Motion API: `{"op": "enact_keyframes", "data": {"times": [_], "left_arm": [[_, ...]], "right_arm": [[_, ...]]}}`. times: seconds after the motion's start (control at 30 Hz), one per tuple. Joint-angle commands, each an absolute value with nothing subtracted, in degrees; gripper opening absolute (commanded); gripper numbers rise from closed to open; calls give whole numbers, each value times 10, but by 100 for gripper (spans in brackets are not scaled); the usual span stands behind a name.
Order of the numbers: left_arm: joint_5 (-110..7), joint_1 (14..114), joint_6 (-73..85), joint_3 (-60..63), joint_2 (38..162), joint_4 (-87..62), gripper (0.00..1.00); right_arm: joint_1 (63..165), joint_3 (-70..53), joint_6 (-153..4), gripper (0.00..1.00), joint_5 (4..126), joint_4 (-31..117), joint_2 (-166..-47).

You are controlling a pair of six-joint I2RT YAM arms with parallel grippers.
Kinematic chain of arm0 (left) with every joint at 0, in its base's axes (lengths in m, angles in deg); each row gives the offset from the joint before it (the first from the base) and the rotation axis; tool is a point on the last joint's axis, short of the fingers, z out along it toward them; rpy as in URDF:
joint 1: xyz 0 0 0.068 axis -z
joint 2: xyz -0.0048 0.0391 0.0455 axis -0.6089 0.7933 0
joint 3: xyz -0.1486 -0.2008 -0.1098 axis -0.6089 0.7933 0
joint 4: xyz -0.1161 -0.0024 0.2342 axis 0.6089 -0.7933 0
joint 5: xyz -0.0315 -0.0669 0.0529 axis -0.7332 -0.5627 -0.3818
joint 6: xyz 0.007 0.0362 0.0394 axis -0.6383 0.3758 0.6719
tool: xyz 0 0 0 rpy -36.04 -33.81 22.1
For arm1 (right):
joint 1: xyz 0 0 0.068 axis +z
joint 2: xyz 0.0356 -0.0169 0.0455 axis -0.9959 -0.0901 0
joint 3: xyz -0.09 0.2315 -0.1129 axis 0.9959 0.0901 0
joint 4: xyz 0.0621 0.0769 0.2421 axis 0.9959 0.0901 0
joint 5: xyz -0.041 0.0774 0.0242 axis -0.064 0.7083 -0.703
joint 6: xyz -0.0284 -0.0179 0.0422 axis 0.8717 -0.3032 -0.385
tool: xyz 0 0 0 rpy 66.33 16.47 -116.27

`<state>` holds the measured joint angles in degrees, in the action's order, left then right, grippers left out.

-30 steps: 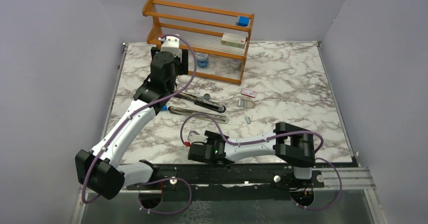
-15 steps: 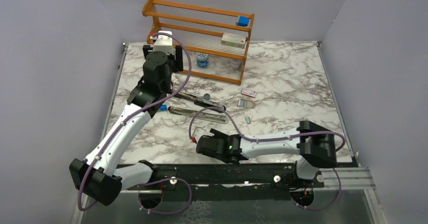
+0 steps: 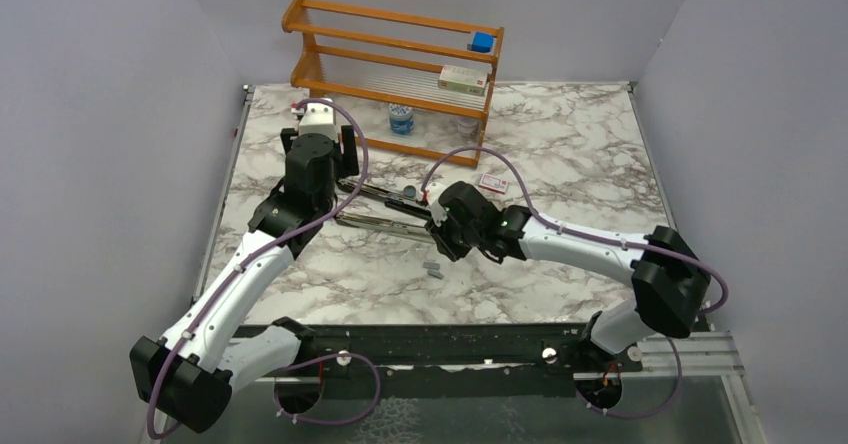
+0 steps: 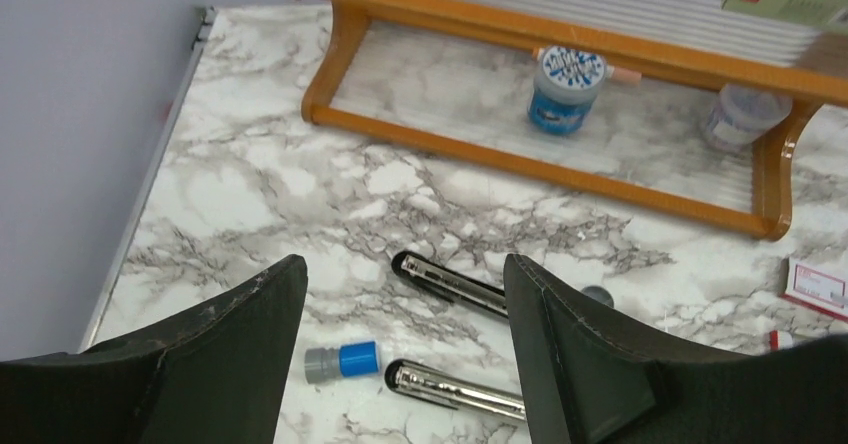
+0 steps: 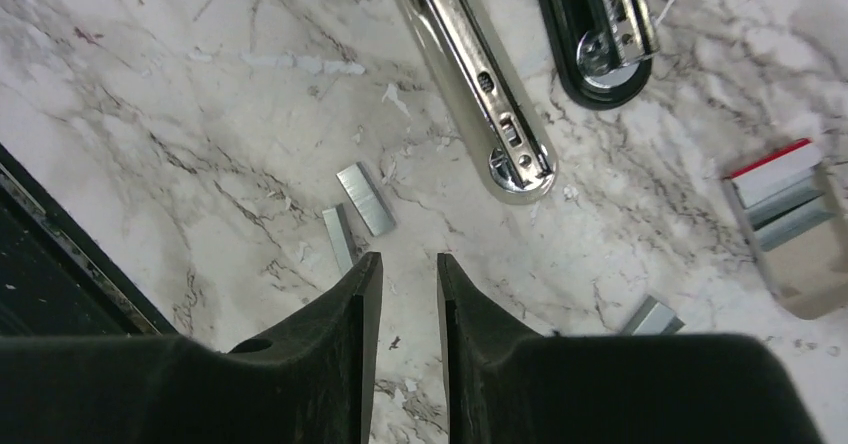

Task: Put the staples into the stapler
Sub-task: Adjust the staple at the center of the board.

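Two separate staplers lie side by side on the marble, a black one (image 3: 395,196) (image 4: 445,279) and a silver one. My left gripper (image 3: 340,186) (image 4: 405,264) hovers open and wide above the staplers' left ends, holding nothing. My right gripper (image 3: 438,236) (image 5: 408,259) hangs near the staplers' right ends, its jaws a narrow gap apart with only bare marble between them. Two loose staples (image 5: 365,197) (image 3: 433,267) lie just ahead of its fingertips, and another strip (image 5: 652,316) lies to the right.
A small blue-and-grey cap (image 4: 343,361) lies left of the silver stapler. A red-and-white box (image 3: 492,182) and an open box part holding strips (image 5: 790,224) sit right of the staplers. The orange rack (image 3: 400,64) at the back holds a blue-lidded jar (image 4: 563,89).
My right arm swung from the table's front edge up to the staplers' right ends, and its jaws narrowed. My left gripper drew back slightly from the rack, still wide open.
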<state>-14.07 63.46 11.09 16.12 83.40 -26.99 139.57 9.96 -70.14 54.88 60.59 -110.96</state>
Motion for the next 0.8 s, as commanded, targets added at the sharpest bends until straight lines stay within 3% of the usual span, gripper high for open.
{"op": "enact_keyframes", "data": {"times": [0.0, 0.43, 0.77], "left_arm": [[-162, 634, 64, 180, 824, -280, 75], [-151, 634, 78, 191, 824, -268, 75], [-150, 634, 80, 192, 827, -262, 75]], "right_arm": [[1374, 101, -678, 27, 612, 625, -1148], [1366, 84, -692, 9, 632, 654, -1217], [1367, 87, -698, 5, 660, 641, -1248]]}}
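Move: The two staple strips lying side by side on the bare table are about 10 cm below the right hand: the nearer one 3 cm back and 3 cm left, the farther one 1 cm back and 3 cm left. The silver stapler's near end lies some 4 cm ahead and 1 cm right, and a lone strip about 4 cm ahead and 9 cm right. From the left hand, the nearer strip is roughly 14 cm back, 20 cm right and 29 cm below. Towards the pair of staple strips the right hand sinks about 8 cm, at first also easing slightly right, then drawing back nearly 2 cm as it descends. Its fingers close from about a third open to nearly shut on nothing and tip some 15 degrees steeper, ending low over the table just right of the strips. The open, empty left hand settles about 2.5 cm lower early on, then holds still. ##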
